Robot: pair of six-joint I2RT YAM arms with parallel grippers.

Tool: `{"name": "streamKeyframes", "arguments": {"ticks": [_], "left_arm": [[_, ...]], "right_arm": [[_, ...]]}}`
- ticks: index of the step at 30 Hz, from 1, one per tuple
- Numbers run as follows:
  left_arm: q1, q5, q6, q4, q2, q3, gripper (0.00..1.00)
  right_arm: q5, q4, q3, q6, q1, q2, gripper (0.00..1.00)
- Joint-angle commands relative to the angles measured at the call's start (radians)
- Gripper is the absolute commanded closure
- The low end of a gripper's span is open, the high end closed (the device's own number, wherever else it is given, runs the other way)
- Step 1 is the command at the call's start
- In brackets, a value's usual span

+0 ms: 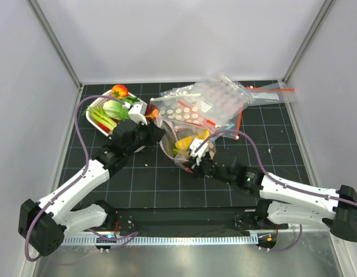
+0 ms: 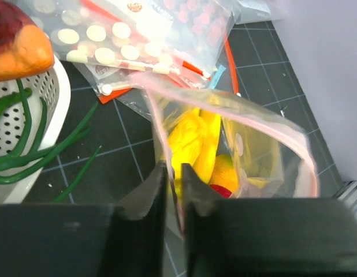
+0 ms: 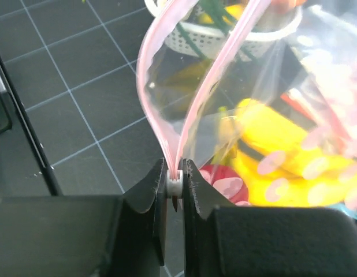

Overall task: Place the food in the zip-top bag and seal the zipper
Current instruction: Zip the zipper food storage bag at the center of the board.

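Note:
The zip-top bag point(image 1: 181, 144) stands with its mouth open at the middle of the mat, between both grippers. In it lie a yellow banana bunch point(image 2: 193, 138), an orange-yellow fruit point(image 2: 227, 173) and a red fruit point(image 2: 222, 190). My left gripper point(image 2: 174, 170) is slightly open around the thin left edge of the bag's mouth point(image 2: 158, 115). My right gripper point(image 3: 174, 167) is shut on the small white slider point(image 3: 174, 183) where the two pale pink strips of the zipper point(image 3: 152, 69) meet. The strips spread apart above it. Through the bag's wall I see the banana point(image 3: 276, 133) and the red fruit point(image 3: 222, 182).
A white perforated basket point(image 1: 97, 107) at the left holds green vegetables and other toy pieces, with an orange fruit point(image 1: 119, 90) at its far rim. Several other clear dotted bags with red strips point(image 1: 213, 101) lie piled behind the open bag. Grey walls enclose the black gridded mat.

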Motion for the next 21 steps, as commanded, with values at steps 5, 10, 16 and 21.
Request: {"name": "streamKeyframes", "arguments": {"ticks": [5, 10, 16, 21], "left_arm": [[-0.106, -0.11, 0.103, -0.036, -0.08, 0.071, 0.29], [-0.19, -0.196, 0.154, -0.062, -0.168, 0.084, 0.1], [-0.256, -0.238, 0.22, -0.062, -0.245, 0.079, 0.0], [-0.309, -0.219, 0.28, -0.037, -0.262, 0.082, 0.0]], "right_arm": [[0.041, -0.19, 0.191, 0.125, 0.008, -0.14, 0.99], [0.073, -0.482, 0.357, 0.18, 0.008, -0.171, 0.99], [0.093, -0.669, 0.463, 0.249, 0.008, -0.169, 0.99], [0.056, -0.734, 0.492, 0.266, 0.008, -0.169, 0.99]]}}
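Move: The left hand has the bag's pink mouth rim between its fingers; the filled middle of the zipper bag lies about 11 cm to its right, level with it fore and aft, some 11 cm below. The vegetable basket is roughly 15 cm ahead and 18 cm left of that hand, the spare bags about 21 cm ahead and 19 cm right. From the right hand, which already pinches the bag's near corner, the filled middle is about 12 cm ahead, 1 cm left and 7 cm down. The left fingers spring wide open and let go of the mouth rim, and the hand backs out up and towards the robot, about 9 cm up and 7 cm back, its fingertips tipping upward some 20 degrees. Meanwhile the right hand keeps its pinch on the white piece at the zipper's end and lifts that corner quickly by about 11 cm, swinging some 6 cm to the right, more so as the rise eases off, away from the basket. ##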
